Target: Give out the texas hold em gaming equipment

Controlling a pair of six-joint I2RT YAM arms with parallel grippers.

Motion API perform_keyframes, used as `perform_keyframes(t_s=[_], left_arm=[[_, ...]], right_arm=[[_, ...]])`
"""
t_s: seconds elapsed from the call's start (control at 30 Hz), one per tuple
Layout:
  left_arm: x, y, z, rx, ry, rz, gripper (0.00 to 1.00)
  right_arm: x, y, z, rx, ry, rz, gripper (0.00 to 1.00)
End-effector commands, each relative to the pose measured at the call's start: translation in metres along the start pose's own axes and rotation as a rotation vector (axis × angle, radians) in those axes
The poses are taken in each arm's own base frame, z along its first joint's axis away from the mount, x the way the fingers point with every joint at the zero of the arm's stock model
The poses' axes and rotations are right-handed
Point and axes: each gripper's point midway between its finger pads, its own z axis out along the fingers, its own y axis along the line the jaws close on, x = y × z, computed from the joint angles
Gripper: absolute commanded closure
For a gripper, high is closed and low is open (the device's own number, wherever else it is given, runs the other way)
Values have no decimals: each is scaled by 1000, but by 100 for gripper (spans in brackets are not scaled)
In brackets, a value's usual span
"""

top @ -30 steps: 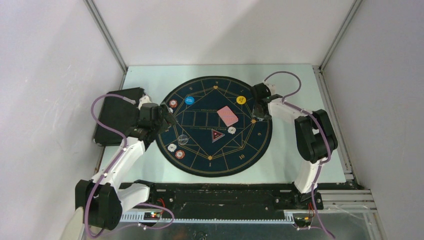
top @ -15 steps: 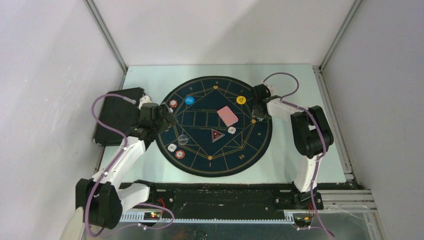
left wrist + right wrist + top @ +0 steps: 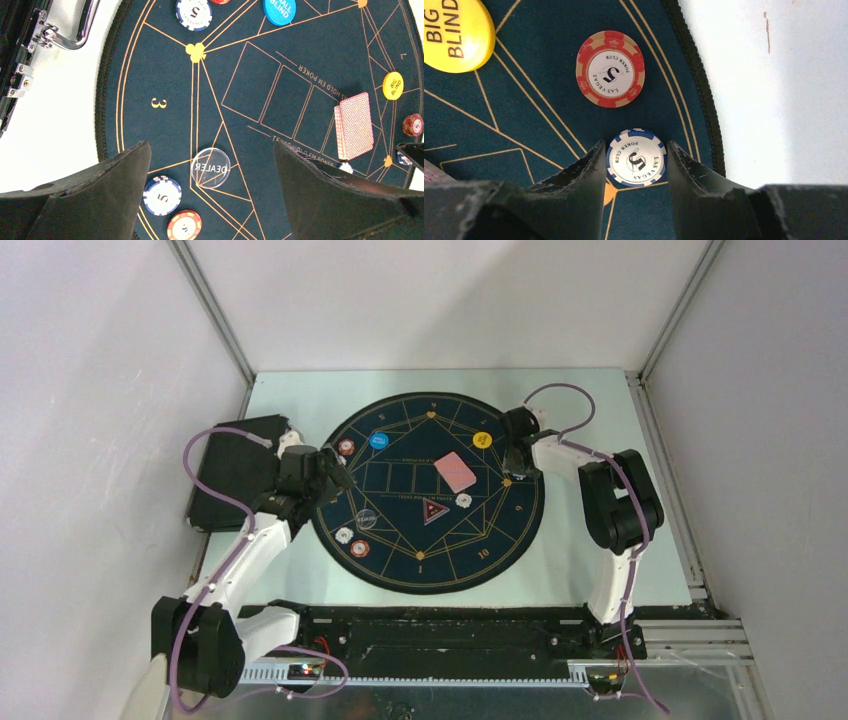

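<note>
My right gripper (image 3: 636, 146) is shut on a blue-and-white poker chip (image 3: 636, 159) that lies flat on the mat's right rim, beside a red-and-white chip (image 3: 610, 69) and the yellow big-blind chip (image 3: 454, 32). At the mat's left side my left gripper (image 3: 211, 146) hangs open over the clear dealer button (image 3: 210, 167), with a blue-white chip (image 3: 162, 194) and a red chip (image 3: 184, 225) near its left finger. The pink-backed cards (image 3: 456, 472) lie at the mat's centre. A red triangular token (image 3: 434, 511) sits below them, and the blue small-blind chip (image 3: 379, 440) is at upper left.
The dark round mat (image 3: 400, 545) with gold lines covers the middle of the pale table. A black case (image 3: 232, 472) with a metal handle (image 3: 75, 35) lies shut at the left, just behind my left arm. Grey walls close in on three sides.
The right arm's elbow link has drifted a little to the left while its gripper stays over the same chip. The left arm and all pieces on the mat have not moved.
</note>
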Motion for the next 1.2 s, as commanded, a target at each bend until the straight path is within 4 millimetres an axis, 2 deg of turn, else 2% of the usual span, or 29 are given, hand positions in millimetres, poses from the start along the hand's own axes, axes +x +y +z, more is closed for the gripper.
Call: perform_keyframes(t_s=[0.0, 0.03, 0.17, 0.2, 0.33, 0.47, 0.53, 0.6, 0.63, 0.67, 0.7, 0.8, 0.93, 1.03, 1.17], left_arm=[[-2, -4, 0, 21, -9, -4, 0], [-2, -4, 0, 22, -11, -3, 0], [-1, -4, 0, 24, -8, -2, 0], [-1, -4, -1, 24, -9, -3, 0], [-2, -4, -3, 30, -14, -4, 0], [-2, -4, -4, 31, -13, -4, 0], [-2, -4, -4, 31, -13, -3, 0], [-3, -4, -5, 36, -18, -4, 0], [-3, -5, -5, 39, -18, -5, 0], [-3, -5, -6, 40, -19, -5, 0], [-3, -5, -6, 40, -19, -4, 0], [-2, -5, -6, 40, -20, -4, 0], [-2, -4, -7, 42, -18, -5, 0], [-1, -5, -6, 46, -16, -3, 0], [-1, -6, -6, 49, -14, -4, 0]], right_arm=[[-10, 4, 4, 8, -27, 7, 55], [-9, 4, 2, 8, -23, 5, 48], [-12, 3, -18, 29, -43, -7, 38], [-16, 4, -25, 29, -57, -2, 33], [-21, 2, -49, 54, -90, -5, 28], [-14, 10, -73, 51, -99, -42, 27], [-6, 19, -83, 34, -93, -85, 27], [5, 40, -91, -36, -81, -129, 25], [21, 58, -95, -114, -44, -169, 25], [25, 71, -97, -168, -38, -179, 25], [41, 89, -102, -241, 0, -218, 24], [54, 118, -106, -348, 14, -254, 22], [64, 137, -104, -417, 31, -276, 20], [70, 141, -98, -405, 32, -309, 21], [77, 136, -85, -323, 44, -338, 25]])
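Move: The last white chip on the mat lies about 14 cm to the right gripper's left and 7 cm back, at much the same height. The card deck is 16 cm left and 1 cm ahead; the all-in triangle is 21 cm left and 8 cm back. The red chips lie 6 cm straight ahead. From the left gripper the last white chip is some 28 cm right, 2 cm ahead and 12 cm below. Open the right gripper to let go of the white chip it still pinches by the red chips, and lift about 5 cm clear while drawing back. Swing left some 15 cm and back 8 cm in all, turning the hand about 25 degrees counter-clockwise, then sink over the last white chip, fingers open, stopping short of gripping it. ##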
